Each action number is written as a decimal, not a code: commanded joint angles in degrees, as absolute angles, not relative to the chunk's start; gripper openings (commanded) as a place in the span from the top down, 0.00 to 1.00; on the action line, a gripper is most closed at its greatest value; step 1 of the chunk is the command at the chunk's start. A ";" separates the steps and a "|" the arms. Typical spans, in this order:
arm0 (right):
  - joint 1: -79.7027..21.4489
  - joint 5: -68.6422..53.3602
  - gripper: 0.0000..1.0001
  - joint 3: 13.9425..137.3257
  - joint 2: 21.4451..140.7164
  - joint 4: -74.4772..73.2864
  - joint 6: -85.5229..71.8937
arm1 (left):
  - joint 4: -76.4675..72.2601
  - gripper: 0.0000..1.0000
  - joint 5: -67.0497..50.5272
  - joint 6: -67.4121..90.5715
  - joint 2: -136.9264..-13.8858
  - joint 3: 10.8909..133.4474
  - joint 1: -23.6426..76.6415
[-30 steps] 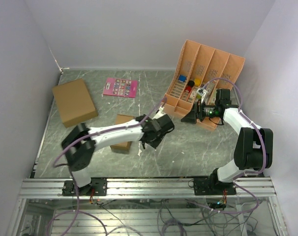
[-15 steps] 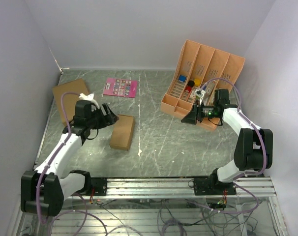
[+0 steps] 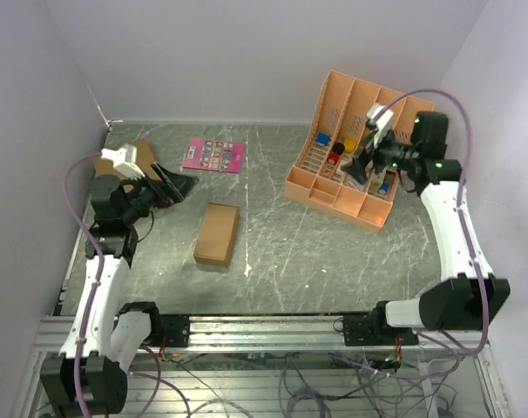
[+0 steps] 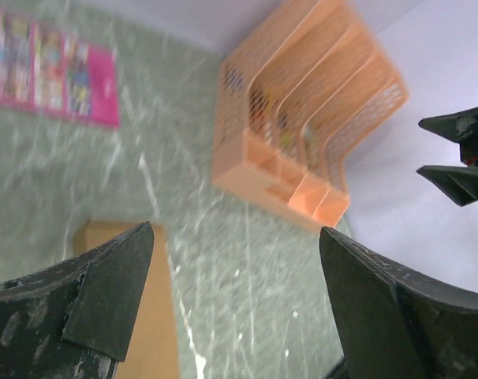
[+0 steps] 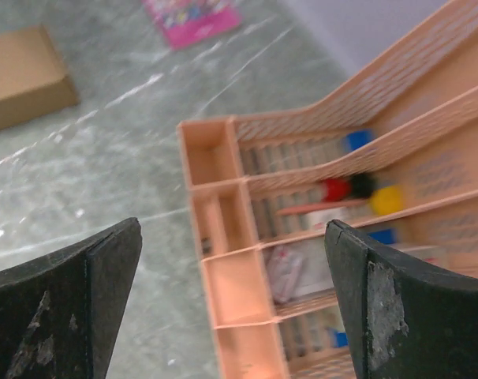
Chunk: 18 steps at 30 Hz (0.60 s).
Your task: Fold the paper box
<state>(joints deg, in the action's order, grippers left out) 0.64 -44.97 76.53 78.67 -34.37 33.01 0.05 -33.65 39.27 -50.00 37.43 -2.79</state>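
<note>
The paper box (image 3: 216, 233) is a small brown oblong carton lying flat and closed on the marbled table, with no gripper touching it. My left gripper (image 3: 173, 185) hangs open in the air up and to the left of it. In the left wrist view the paper box (image 4: 165, 332) shows beside the left finger, under the open left gripper (image 4: 235, 233). My right gripper (image 3: 362, 165) is raised and open over the orange organizer (image 3: 351, 165). The right wrist view shows the right gripper (image 5: 233, 229) empty, with the paper box (image 5: 22, 75) far off at top left.
A larger brown cardboard box (image 3: 138, 157) lies at the back left, partly behind my left arm. A pink printed sheet (image 3: 213, 154) lies at the back centre. The orange organizer (image 5: 239, 276) holds small coloured items. White walls close in the table on three sides.
My left arm swung away from the paper box to the left and rose. My right gripper lifted from the organizer's front edge to above it and opened wider.
</note>
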 commanded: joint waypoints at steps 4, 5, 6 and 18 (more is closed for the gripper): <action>1.01 -36.92 0.00 94.47 74.44 -32.67 21.59 | 0.67 0.07 -32.52 40.08 -44.43 57.71 -3.63; 1.03 -36.51 0.00 96.15 73.84 -31.21 18.40 | 1.93 0.07 -32.37 40.03 -45.04 60.61 -3.61; 0.99 -36.00 0.00 96.94 72.66 -29.21 15.27 | 3.13 0.07 -32.53 39.98 -45.84 63.62 -3.65; 1.12 -32.31 0.00 116.48 73.27 -34.36 -1.70 | 9.07 0.07 -36.14 39.92 -50.00 81.74 -3.69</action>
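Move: The finished paper box lies below and to the right of the left hand, about 9 cm right, 4 cm back and 22 cm down. From that hand the big carton is some 10 cm ahead and 14 cm left, and the pink card about 20 cm ahead and 7 cm right, both on the table. From the right hand the paper box is roughly 34 cm left, 11 cm back and 24 cm down; the orange rack's middle lies some 8 cm ahead, 4 cm right and 20 cm below. Both empty hands head straight up, clear of the table, the left away from the paper box and carton and the right away from the orange rack. Each climbs about 30 cm, quickly at first and easing off near the top, touching nothing. The left fingers tip up some 35 degrees; the right hand also tips up, with its left side rising and a slight clockwise turn. Both grippers stay wide open. ##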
